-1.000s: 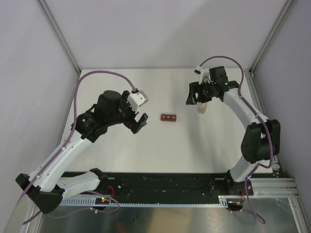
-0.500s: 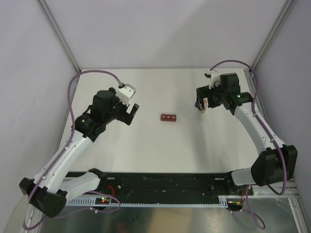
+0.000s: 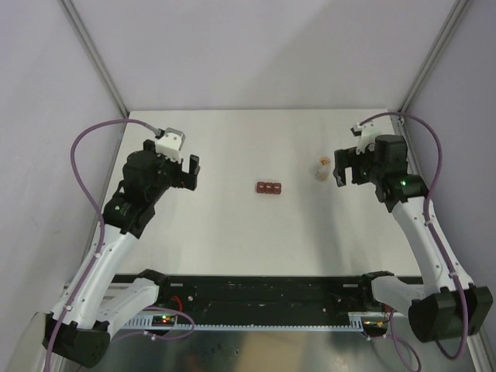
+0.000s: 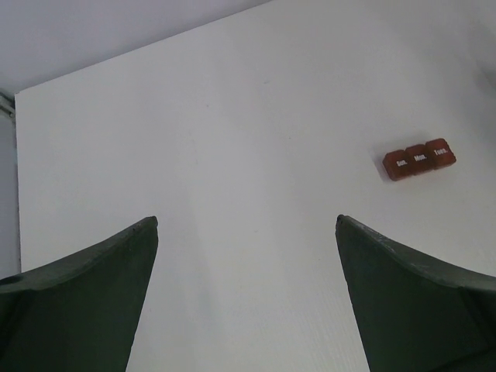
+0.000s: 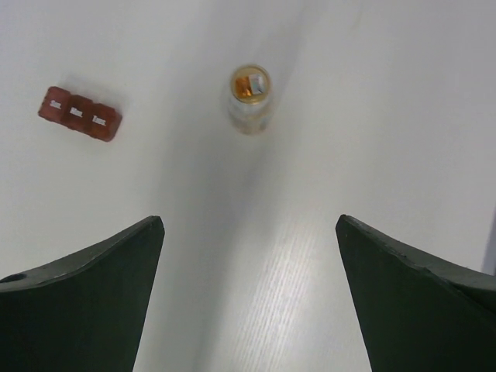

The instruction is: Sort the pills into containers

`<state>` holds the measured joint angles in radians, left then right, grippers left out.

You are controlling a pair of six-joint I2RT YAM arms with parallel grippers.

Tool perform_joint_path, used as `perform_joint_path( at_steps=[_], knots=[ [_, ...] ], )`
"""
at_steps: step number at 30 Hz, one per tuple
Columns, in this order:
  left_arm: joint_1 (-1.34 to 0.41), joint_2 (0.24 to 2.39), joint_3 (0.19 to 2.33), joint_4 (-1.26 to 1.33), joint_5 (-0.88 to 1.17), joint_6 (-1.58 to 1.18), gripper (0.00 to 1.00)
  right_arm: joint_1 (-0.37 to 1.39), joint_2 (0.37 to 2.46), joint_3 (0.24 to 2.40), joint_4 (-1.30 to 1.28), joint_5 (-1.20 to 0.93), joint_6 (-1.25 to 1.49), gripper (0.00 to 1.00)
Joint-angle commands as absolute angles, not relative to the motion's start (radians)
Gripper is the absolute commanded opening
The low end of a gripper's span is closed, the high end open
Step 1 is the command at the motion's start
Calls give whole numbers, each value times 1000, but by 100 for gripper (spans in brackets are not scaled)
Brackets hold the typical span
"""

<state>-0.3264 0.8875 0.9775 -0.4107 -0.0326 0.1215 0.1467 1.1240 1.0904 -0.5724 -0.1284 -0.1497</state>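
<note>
The containers (image 3: 269, 187) are a dark red strip of three square compartments with white labels on their lids, lying mid-table; they also show in the left wrist view (image 4: 419, 158) and the right wrist view (image 5: 80, 113). A small clear vial (image 3: 323, 168) stands upright to their right, and orange pills (image 5: 250, 84) show through its top. My right gripper (image 3: 340, 167) is open just right of the vial, not touching it; nothing lies between its fingers (image 5: 249, 219). My left gripper (image 3: 191, 172) is open and empty, well left of the strip (image 4: 246, 221).
The white table (image 3: 256, 232) is bordered by pale walls at the back and both sides. A black rail with the arm bases (image 3: 263, 294) runs along the near edge.
My right gripper has opened off the vial and drawn back to the right, leaving the vial standing on the table. My left arm has pulled back to the left, away from the strip.
</note>
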Motion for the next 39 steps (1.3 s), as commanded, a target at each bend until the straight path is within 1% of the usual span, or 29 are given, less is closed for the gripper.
perform_joint_path(
  at_steps=[1, 11, 16, 24, 28, 35, 39],
  knots=[
    [-301, 863, 970, -339, -68, 63, 100, 133, 992, 1040, -559, -61, -188, 99],
    [-298, 791, 933, -338, -110, 71, 100, 116, 744, 870, -535, 40, -164, 99],
    [-298, 738, 884, -338, -127, 79, 100, 115, 655, 787, -521, -41, -158, 100],
    [-297, 695, 804, -337, -95, 58, 100, 104, 615, 719, -505, -105, -160, 99],
    [-298, 690, 773, -322, -93, 66, 100, 99, 614, 712, -494, -95, -159, 100],
    [-297, 623, 675, -207, -109, 93, 100, 85, 619, 699, -481, -75, -166, 99],
    [-297, 599, 615, -148, -102, 113, 100, 69, 613, 685, -490, -99, -179, 99]
  ],
)
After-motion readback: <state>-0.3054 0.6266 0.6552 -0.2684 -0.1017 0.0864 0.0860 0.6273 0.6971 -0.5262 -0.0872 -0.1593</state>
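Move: My empty right hand, open and high over the right side, has the three-part pill organizer about 8 cm ahead, 22 cm to its left and some 21 cm below. The pill bottle stands about 12 cm ahead of that hand, 4 cm to its left and 18 cm lower. From my left hand, also empty and open, the organizer lies roughly 12 cm ahead, 25 cm to the right and 26 cm below. I draw my right hand back about 8 cm and a little to the right, away from the bottle, rising slightly before it sinks, with its fingers tipping up some 10 degrees. My left hand first eases left and back, then drops about 5 cm, still well to the left of the organizer. Both grippers stay wide open and touch nothing. ##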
